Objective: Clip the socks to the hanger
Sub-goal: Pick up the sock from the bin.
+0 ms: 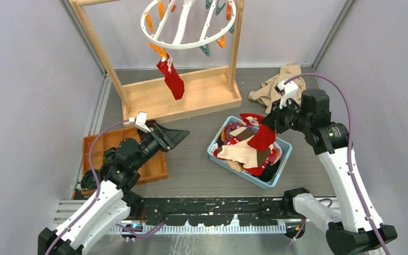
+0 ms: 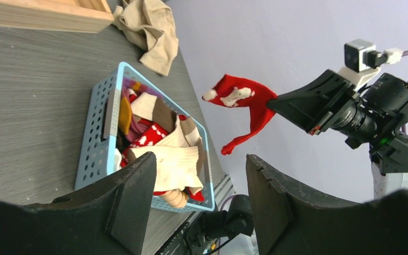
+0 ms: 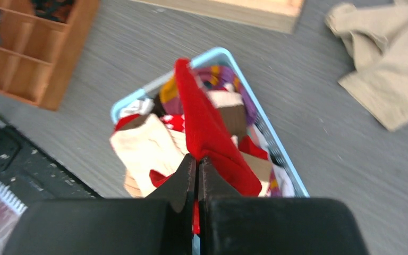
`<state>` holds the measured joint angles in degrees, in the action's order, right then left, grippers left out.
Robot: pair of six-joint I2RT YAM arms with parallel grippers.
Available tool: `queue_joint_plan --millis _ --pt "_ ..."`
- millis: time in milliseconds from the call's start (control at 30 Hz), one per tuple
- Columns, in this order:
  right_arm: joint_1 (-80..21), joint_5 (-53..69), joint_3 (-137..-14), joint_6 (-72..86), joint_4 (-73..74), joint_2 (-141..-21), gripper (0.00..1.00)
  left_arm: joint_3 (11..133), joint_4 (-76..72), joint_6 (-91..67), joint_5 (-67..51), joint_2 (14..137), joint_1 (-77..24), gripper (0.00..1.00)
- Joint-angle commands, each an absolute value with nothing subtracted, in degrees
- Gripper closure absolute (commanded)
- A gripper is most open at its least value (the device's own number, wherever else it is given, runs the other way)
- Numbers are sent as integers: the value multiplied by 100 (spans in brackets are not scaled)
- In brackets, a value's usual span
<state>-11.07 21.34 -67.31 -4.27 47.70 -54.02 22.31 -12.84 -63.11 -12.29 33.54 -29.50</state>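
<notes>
My right gripper (image 3: 197, 159) is shut on a red sock (image 3: 207, 127), which hangs lifted above the blue basket (image 3: 220, 53) of mixed socks (image 1: 241, 151). From the left wrist view that red sock (image 2: 244, 98) shows white patterns and dangles from the right gripper (image 2: 276, 103). The left gripper (image 2: 201, 159) stands open and empty, left of the basket (image 1: 215, 151) and pointing toward it. The white ring hanger (image 1: 188, 24) with orange and teal clips hangs at the top. One red sock (image 1: 172, 79) is clipped to its near-left edge.
A tall wooden frame (image 1: 186, 98) carries the hanger, its base behind the basket. A beige cloth (image 1: 276, 85) lies crumpled at the back right. A wooden compartment tray (image 1: 98, 146) sits by the left arm. Grey walls close both sides.
</notes>
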Motion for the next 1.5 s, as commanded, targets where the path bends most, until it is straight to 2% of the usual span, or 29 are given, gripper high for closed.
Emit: queue_joint_plan --millis 0,167,333,533,700,933,1167,1467 --pt "-1105 3348 -7191 -498 4128 -5598 99 2288 -2447 -6481 -1715 3588 -2982 36" --pt "-1215 3718 -7434 -9 3771 -6102 99 2410 -2406 -7557 -1406 3797 -3061 36" --pt "-1978 3432 -7462 84 3408 -6403 99 2873 -1926 -8390 -1446 4164 -3199 37" --pt "-2559 3269 -7446 125 2963 -6610 99 3088 -1892 -9020 -905 4505 -3571 37" --pt "-2899 3143 -7519 29 2861 -6724 99 3465 -1328 -9243 -585 4747 -3915 35" --pt "-3123 2825 -7559 -227 2820 -6805 99 3807 -1384 -9493 -551 5239 -4173 33" --pt "-3126 1836 -7670 -417 2871 -6822 99 3838 -442 -9239 -126 4737 -4175 33" --pt "-3160 1810 -7640 -304 2696 -6932 99 3863 -556 -9380 -281 4653 -4175 33"
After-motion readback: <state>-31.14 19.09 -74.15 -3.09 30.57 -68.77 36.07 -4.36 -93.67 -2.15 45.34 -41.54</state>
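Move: The red sock is already pinched in my right hand. The spot I take it to, by my open left gripper, is about 33 cm left and 4 cm back of that hand, roughly level. The blue bin's middle is about 5 cm left, 4 cm back and 19 cm below; the beige cloth some 22 cm ahead, 10 cm right, on the table. From my left hand the sock is about 31 cm right and 3 cm ahead, roughly level. Keeping the red sock pinched, I sweep my right hand left towards my left gripper, some 14 cm, rising about 3 cm early on and turning counter-clockwise, then ease forward 3 cm and turn partly back. My left hand, fingers staying open, reaches right to meet it and rises, rolling about 30 degrees left side down, then backs off a couple of centimetres. ##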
